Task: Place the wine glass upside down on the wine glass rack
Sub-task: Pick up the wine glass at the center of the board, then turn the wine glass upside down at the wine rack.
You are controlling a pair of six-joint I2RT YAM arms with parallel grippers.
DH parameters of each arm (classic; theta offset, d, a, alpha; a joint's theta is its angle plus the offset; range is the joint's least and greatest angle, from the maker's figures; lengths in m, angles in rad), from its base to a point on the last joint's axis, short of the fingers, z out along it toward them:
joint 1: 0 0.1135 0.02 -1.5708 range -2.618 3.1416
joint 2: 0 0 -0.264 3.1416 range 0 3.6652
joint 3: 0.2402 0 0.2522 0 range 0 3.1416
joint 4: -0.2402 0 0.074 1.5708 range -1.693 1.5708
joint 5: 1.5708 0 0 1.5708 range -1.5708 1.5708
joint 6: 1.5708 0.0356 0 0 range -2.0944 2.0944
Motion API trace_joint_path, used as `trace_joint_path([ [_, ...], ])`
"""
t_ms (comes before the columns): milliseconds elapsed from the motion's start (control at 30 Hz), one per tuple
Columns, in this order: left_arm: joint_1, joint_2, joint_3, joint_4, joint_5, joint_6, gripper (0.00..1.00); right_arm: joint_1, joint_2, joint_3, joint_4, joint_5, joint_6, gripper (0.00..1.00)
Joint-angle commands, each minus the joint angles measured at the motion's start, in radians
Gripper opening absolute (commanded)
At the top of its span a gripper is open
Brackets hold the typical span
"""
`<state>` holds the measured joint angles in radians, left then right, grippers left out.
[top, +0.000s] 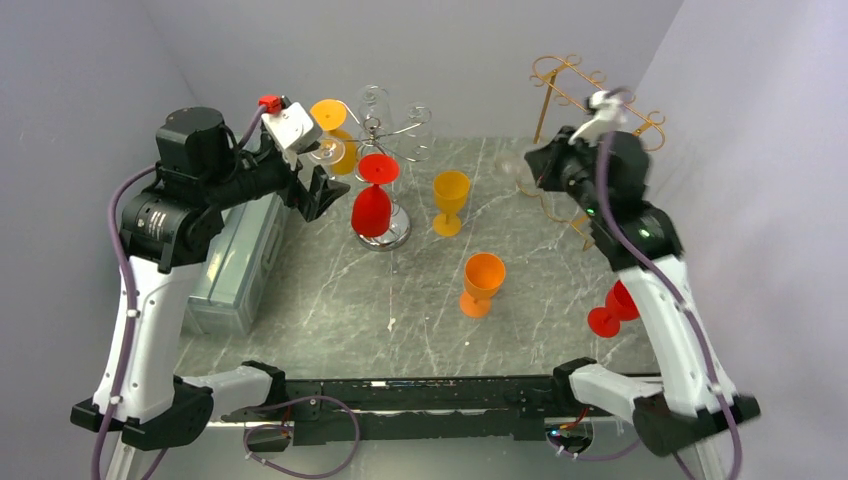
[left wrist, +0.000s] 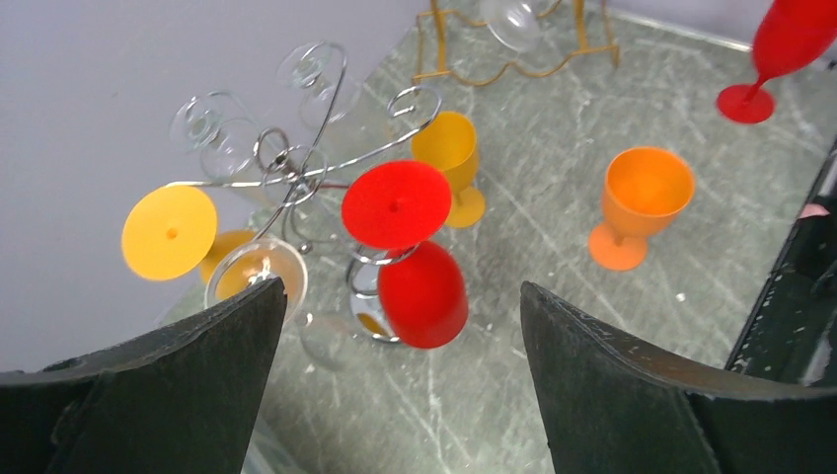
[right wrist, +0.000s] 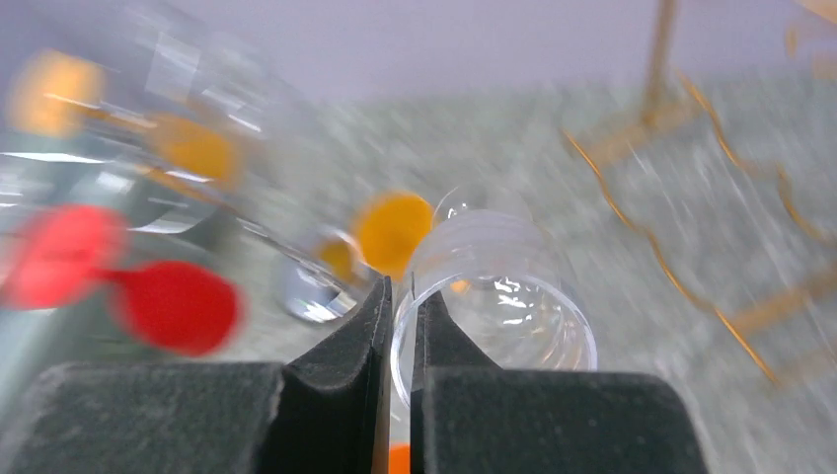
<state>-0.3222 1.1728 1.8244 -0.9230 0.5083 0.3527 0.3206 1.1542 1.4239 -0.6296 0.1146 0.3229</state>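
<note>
My right gripper (right wrist: 402,296) is shut on the rim of a clear wine glass (right wrist: 503,296), one finger inside the bowl and one outside. From above, this glass (top: 510,170) is held just left of the gold wire rack (top: 590,95), above the table's far right. The gold rack (right wrist: 671,237) stands to the right of the glass in the right wrist view. My left gripper (left wrist: 400,284) is open and holds nothing. It hovers in front of the silver spiral rack (left wrist: 296,163), where a red glass (left wrist: 422,291) hangs upside down.
On the silver rack (top: 385,130) also hang a yellow glass (top: 335,130) and three clear glasses (left wrist: 259,272). A yellow glass (top: 450,200) and an orange glass (top: 482,283) stand mid-table. A red glass (top: 612,308) sits by the right arm. A grey box (top: 235,265) lies at the left.
</note>
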Motion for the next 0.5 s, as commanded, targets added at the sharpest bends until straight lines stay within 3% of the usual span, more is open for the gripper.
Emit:
trace_joint_path([
  [0,0.003,0.046,0.064,0.078,0.130,-0.096,0.94,0.001,-0.100,0.125,0.257,-0.334,0.098,0.00],
  [200,0.002,0.156,0.195,0.036,0.226,-0.141,0.96,0.007,-0.049,0.196,0.453,-0.540,0.251,0.00],
  [467,-0.081,0.224,0.181,0.129,0.187,-0.187,1.00,0.104,0.027,0.201,0.597,-0.546,0.291,0.00],
])
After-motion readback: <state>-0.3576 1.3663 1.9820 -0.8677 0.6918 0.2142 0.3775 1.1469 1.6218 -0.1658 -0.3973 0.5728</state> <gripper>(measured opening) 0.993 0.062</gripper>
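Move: The clear wine glass is already pinched at its rim in the right hand, its middle about 7 cm below, 4 cm ahead and 2 cm left of the hand point. The open left hand, its goal, is roughly 32 cm left, 8 cm back and 10 cm higher; the yellow glass stands about 12 cm left, 8 cm ahead and 27 cm down. From the left hand, the clear glass is some 30 cm right, 12 cm ahead and 17 cm down, the hanging red glass 6 cm right, 8 cm ahead and 15 cm down. Keeping its pinch on the rim, the right hand sweeps the clear wine glass up some 20 cm and draws back a little, then swings left towards the left hand, about 10 cm in all, while the wrist tips up, rolls left side up and turns counter-clockwise, roughly 50 degrees together. The left hand, fingers still wide open, comes about 5 cm right to meet it. ##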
